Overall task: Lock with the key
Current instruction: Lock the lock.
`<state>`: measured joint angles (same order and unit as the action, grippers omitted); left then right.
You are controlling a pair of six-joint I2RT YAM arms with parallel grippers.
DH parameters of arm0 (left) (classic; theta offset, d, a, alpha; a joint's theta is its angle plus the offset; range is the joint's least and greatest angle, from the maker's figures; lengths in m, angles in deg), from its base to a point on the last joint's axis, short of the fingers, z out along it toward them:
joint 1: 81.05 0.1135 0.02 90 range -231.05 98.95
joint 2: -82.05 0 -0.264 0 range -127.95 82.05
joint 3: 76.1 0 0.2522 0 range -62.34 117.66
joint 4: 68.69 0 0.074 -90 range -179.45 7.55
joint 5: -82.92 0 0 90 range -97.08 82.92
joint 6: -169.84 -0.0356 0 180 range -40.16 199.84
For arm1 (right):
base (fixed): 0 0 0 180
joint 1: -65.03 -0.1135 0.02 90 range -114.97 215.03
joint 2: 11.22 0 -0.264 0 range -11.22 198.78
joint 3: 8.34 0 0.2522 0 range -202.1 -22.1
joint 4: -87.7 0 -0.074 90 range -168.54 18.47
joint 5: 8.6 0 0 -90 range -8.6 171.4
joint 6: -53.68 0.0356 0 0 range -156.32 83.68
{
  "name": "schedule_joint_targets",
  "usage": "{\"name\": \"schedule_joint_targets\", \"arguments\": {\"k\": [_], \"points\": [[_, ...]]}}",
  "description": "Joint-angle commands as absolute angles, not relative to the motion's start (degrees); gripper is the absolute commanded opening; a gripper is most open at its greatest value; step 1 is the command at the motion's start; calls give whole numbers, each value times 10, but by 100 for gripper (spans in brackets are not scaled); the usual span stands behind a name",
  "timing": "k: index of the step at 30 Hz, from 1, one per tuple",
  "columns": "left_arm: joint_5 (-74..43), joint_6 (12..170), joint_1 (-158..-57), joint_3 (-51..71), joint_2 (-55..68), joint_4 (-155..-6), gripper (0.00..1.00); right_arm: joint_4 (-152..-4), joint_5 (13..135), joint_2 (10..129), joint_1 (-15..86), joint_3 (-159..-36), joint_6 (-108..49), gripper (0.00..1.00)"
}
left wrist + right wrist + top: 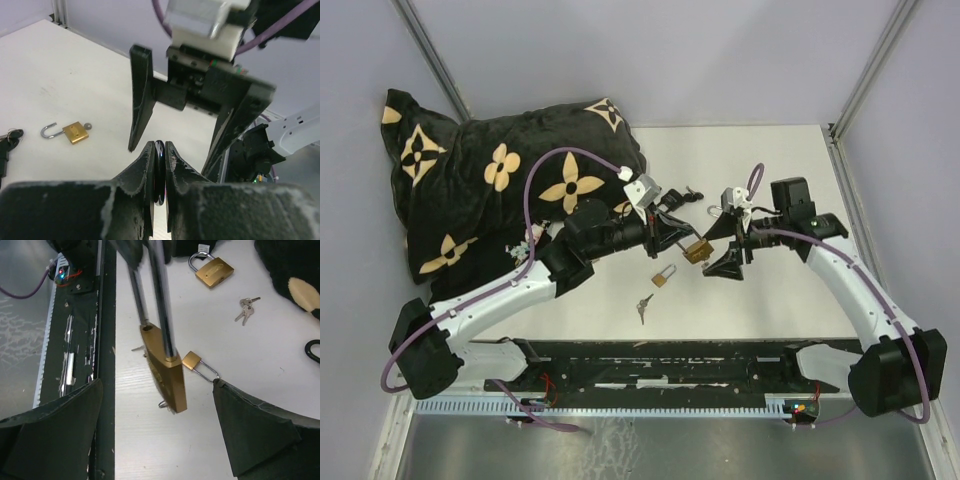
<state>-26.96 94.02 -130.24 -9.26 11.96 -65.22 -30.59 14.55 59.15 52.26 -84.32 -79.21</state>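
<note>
A large brass padlock (165, 371) with a long steel shackle (159, 295) hangs above the table, its body tilted. My left gripper (159, 145) is shut on the top of that shackle, which shows edge-on as a dark shiny sliver between the pads. In the top view the padlock (697, 250) hangs just right of the left gripper (672, 237). My right gripper (156, 385) is open wide, and the padlock hangs just ahead of its fingers without touching them. A small bunch of keys (643, 307) lies on the table below. Whether the shackle is latched I cannot tell.
A small brass padlock (663, 277) with a long shackle lies on the table. Another padlock (212, 271) and a pair of keys (246, 310) lie farther off. An open padlock (75, 132) sits near black-headed keys (692, 193). A black flowered pillow (500, 180) fills the back left.
</note>
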Motion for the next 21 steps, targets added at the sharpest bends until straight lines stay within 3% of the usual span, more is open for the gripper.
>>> {"name": "schedule_joint_targets", "arguments": {"k": [1, 4, 11, 17, 21], "points": [[-311, 1003, -1300, -42, 127, -525, 3, -674, 149, 542, 515, -741, -524, 99], [-320, 1017, -1301, -39, 131, -507, 3, -793, 144, 534, 510, -714, -425, 99], [-321, 1053, -1301, -44, 146, -456, 3, -868, 92, 530, 510, -708, -305, 100], [-309, 1069, -1294, -60, 155, -423, 3, -823, 39, 521, 510, -735, -288, 99], [-316, 1087, -1285, -70, 151, -396, 3, -713, 12, 522, 510, -766, -385, 96]]}}
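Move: The held brass padlock's body hangs some 5 cm below the left hand, about 4 cm to its right and 1 cm back. It lies roughly 5 cm to the right hand's left, 2 cm below and level fore and aft. From the right hand, about 20 cm lower on the table, the small padlock lies some 11 cm left and 1 cm ahead, loose keys 13 cm left and 5 cm back, and the open padlock 13 cm ahead and 3 cm right. Closing in on the hanging padlock, the right hand first dips and swings forward a little, then rises and draws back, ending about 5 cm up and 2.5 cm left, fingers wide open around the brass body and tipped up towards level. The left hand keeps its pinch on the shackle, lifting it some 8 cm while tilting its fingertips up about 15 degrees. ##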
